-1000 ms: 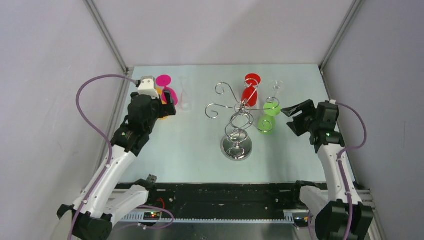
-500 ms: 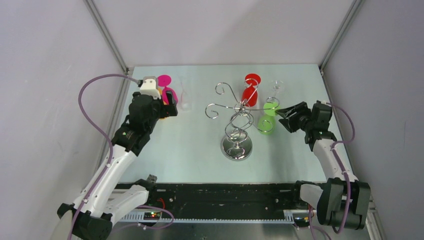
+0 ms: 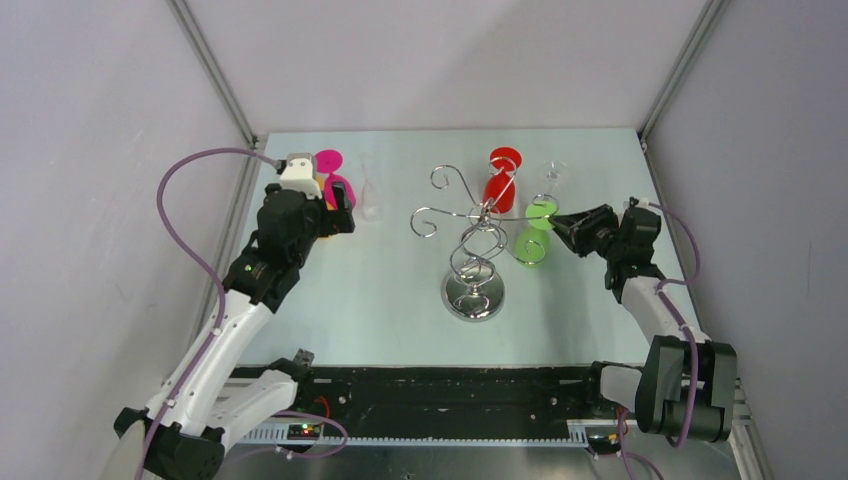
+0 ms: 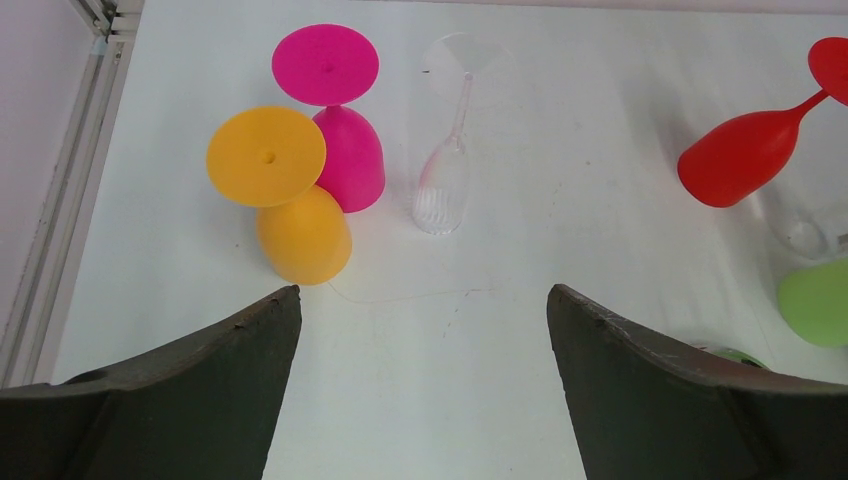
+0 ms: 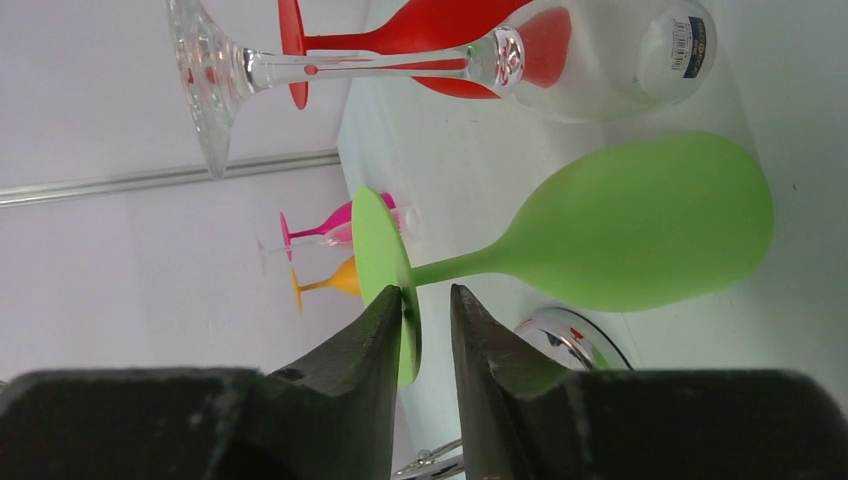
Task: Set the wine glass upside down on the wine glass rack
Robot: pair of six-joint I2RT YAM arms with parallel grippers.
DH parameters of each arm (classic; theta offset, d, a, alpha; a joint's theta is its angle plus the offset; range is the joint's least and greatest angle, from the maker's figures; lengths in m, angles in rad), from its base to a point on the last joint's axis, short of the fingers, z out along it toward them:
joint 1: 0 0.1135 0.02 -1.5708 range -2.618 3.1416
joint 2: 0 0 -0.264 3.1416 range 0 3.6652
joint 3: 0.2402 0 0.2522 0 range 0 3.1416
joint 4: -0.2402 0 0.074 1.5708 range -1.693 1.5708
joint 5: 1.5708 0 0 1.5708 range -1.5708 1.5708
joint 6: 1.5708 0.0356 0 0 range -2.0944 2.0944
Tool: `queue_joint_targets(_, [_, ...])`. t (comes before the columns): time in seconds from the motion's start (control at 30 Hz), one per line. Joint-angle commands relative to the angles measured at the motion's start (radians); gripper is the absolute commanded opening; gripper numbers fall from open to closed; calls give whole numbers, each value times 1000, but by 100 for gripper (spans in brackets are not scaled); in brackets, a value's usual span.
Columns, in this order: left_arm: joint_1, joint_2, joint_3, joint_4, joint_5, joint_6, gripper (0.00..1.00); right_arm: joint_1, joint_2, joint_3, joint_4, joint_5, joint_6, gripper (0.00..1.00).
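The green wine glass stands bowl-down on the table, just right of the chrome wine glass rack, its flat foot on top. My right gripper reaches in from the right at foot height. In the right wrist view its narrowed jaws straddle the rim of the green wine glass foot. One finger touches the disc, and a thin gap shows on the other side of my right gripper. My left gripper hovers open and empty at the far left; in its own view the left gripper frames bare table.
An orange glass, a pink glass and a clear flute stand inverted at the back left. A red glass and a clear glass stand behind the rack. The rack's mirrored base lies beside the green bowl.
My right arm has pushed left to the green glass's foot and its jaws have narrowed around the rim. The left arm has barely moved.
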Motion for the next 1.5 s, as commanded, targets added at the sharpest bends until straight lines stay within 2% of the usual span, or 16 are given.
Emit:
queue_joint_targets(0.0, [-6, -16, -3, 13, 1, 25, 98, -3, 0, -8, 69, -17, 7, 25])
queue_joint_targets(0.1, [-7, -16, -4, 13, -1, 27, 98, -3, -22, -8, 68, -17, 1, 14])
queue_joint_targets(0.33, [-6, -16, -6, 13, -7, 30, 98, -4, -132, -8, 15, -22, 0, 0])
queue_joint_targets(0.53, [-6, -20, -7, 13, -12, 32, 98, -7, -336, 0, -117, -12, 10, 0])
queue_joint_targets(0.73, [-7, -23, -7, 12, -16, 33, 98, -36, -549, 37, -408, 33, -7, 0])
queue_joint_targets(0.9, [-6, -22, -7, 13, -12, 33, 98, -82, -684, 103, -554, 48, -22, 0])
queue_joint_targets(1.13, [-7, -28, -9, 12, 1, 35, 98, -102, -671, 277, -604, 22, -3, 0])
queue_joint_targets(1.3, [-6, -33, -6, 14, 106, 39, 98, -102, -601, 401, -602, 15, -26, 0])
queue_joint_targets(1.47, [-7, -40, -7, 14, 143, 46, 98, -103, -524, 467, -547, -11, 0, 0])
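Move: Just ahead of the right fingertips, by about a centimetre, is the stem of the inverted green wine glass, whose middle sits some 7 cm below the hand. The clear glass stands about 9 cm beyond the green one and 2 cm right of it; the red glass is 12 cm beyond and 7 cm left of it. The rack is roughly 12 cm left of the hand and 7 cm back, its middle about level. From the left hand, the green glass lies some 44 cm right, 2 cm ahead and 17 cm below. Closing its half-open fingers fully on the green glass's stem just under the foot disc, the right hand pinches it, then lifts. It rises and draws back together, away from the clear and red glasses, then goes almost straight up, some 21 cm up and 11 cm back in all, the fingers tipping upward by about 20 degrees. ##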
